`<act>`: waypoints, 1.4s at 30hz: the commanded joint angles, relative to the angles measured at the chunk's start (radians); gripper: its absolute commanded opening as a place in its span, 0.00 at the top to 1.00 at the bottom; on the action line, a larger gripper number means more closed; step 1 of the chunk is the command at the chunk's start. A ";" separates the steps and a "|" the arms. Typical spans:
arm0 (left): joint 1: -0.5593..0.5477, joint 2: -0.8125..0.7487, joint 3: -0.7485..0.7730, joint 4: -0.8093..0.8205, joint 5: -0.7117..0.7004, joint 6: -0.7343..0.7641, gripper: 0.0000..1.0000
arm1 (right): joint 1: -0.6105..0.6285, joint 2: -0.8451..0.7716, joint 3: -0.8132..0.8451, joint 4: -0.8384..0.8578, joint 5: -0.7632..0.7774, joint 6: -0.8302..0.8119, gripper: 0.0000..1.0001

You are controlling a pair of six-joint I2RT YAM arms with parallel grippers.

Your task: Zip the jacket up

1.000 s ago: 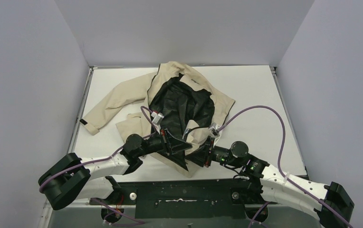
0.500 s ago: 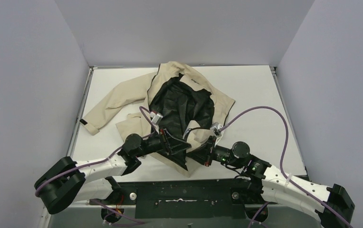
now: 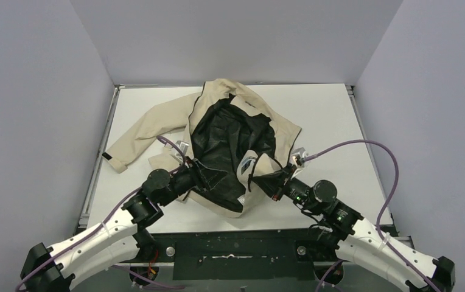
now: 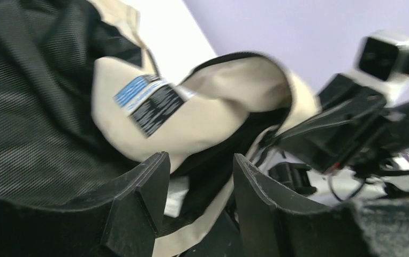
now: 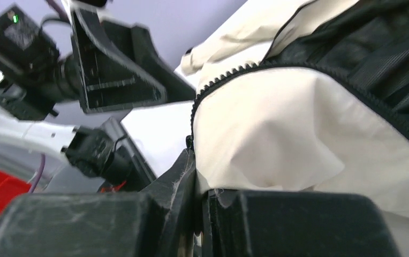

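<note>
The beige jacket (image 3: 157, 121) lies spread on the white table with its front open, so the black lining (image 3: 224, 140) faces up. My right gripper (image 3: 272, 179) is shut on the jacket's right front edge, which is lifted and folded so a white label (image 3: 246, 164) shows. In the right wrist view the gripper (image 5: 199, 182) pinches beige cloth just below the dark zipper teeth (image 5: 229, 72). My left gripper (image 3: 204, 173) is open over the lining by the left front edge. Its fingers (image 4: 199, 160) stand apart above a beige hem strip and touch nothing.
The left sleeve ends in a black cuff tab (image 3: 107, 157) near the table's left edge. Bare table (image 3: 333, 121) lies to the right of the jacket. A purple cable (image 3: 364, 145) loops over the right arm. Grey walls close in three sides.
My left gripper has opened, let go of the jacket and drawn back to the left. My right gripper closed on the jacket's right edge and carried it right, turning the label into view.
</note>
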 commanded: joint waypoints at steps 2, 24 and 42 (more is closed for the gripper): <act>0.007 -0.016 0.099 -0.306 -0.189 0.048 0.54 | -0.079 -0.035 0.172 -0.026 0.109 -0.110 1.00; 0.006 0.228 0.240 -0.517 -0.249 0.082 0.50 | -0.229 0.100 0.492 -0.519 0.776 -0.216 1.00; 0.004 0.323 0.246 -0.652 -0.243 0.095 0.50 | -0.748 0.445 0.326 -0.321 -0.078 -0.105 1.00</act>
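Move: For the open left hand, the lower end of the jacket's left zip edge lies about 12 cm to its left, level with it and some 21 cm below; the white inner label is about 10 cm to its right. The right hand holds the right zip edge up; the bare table beside the jacket's right side, where it is bound, is some 17 cm ahead, 17 cm to the right and 21 cm below. Its nearest neighbour, the brand label, is about 13 cm ahead, 4 cm left and 12 cm below. Still pinching the right zip edge, the right hand lifts about 11 cm while going forward, then swings right and on forward and sinks beside the jacket's right side, some 17 cm farther out and 17 cm to the right, turning clockwise and tipping down. The left hand, fingers staying open, sinks some 14 cm and goes about 5 cm left over the lower end of the left zip edge, rolling its left side up and tipping its fingers down. ##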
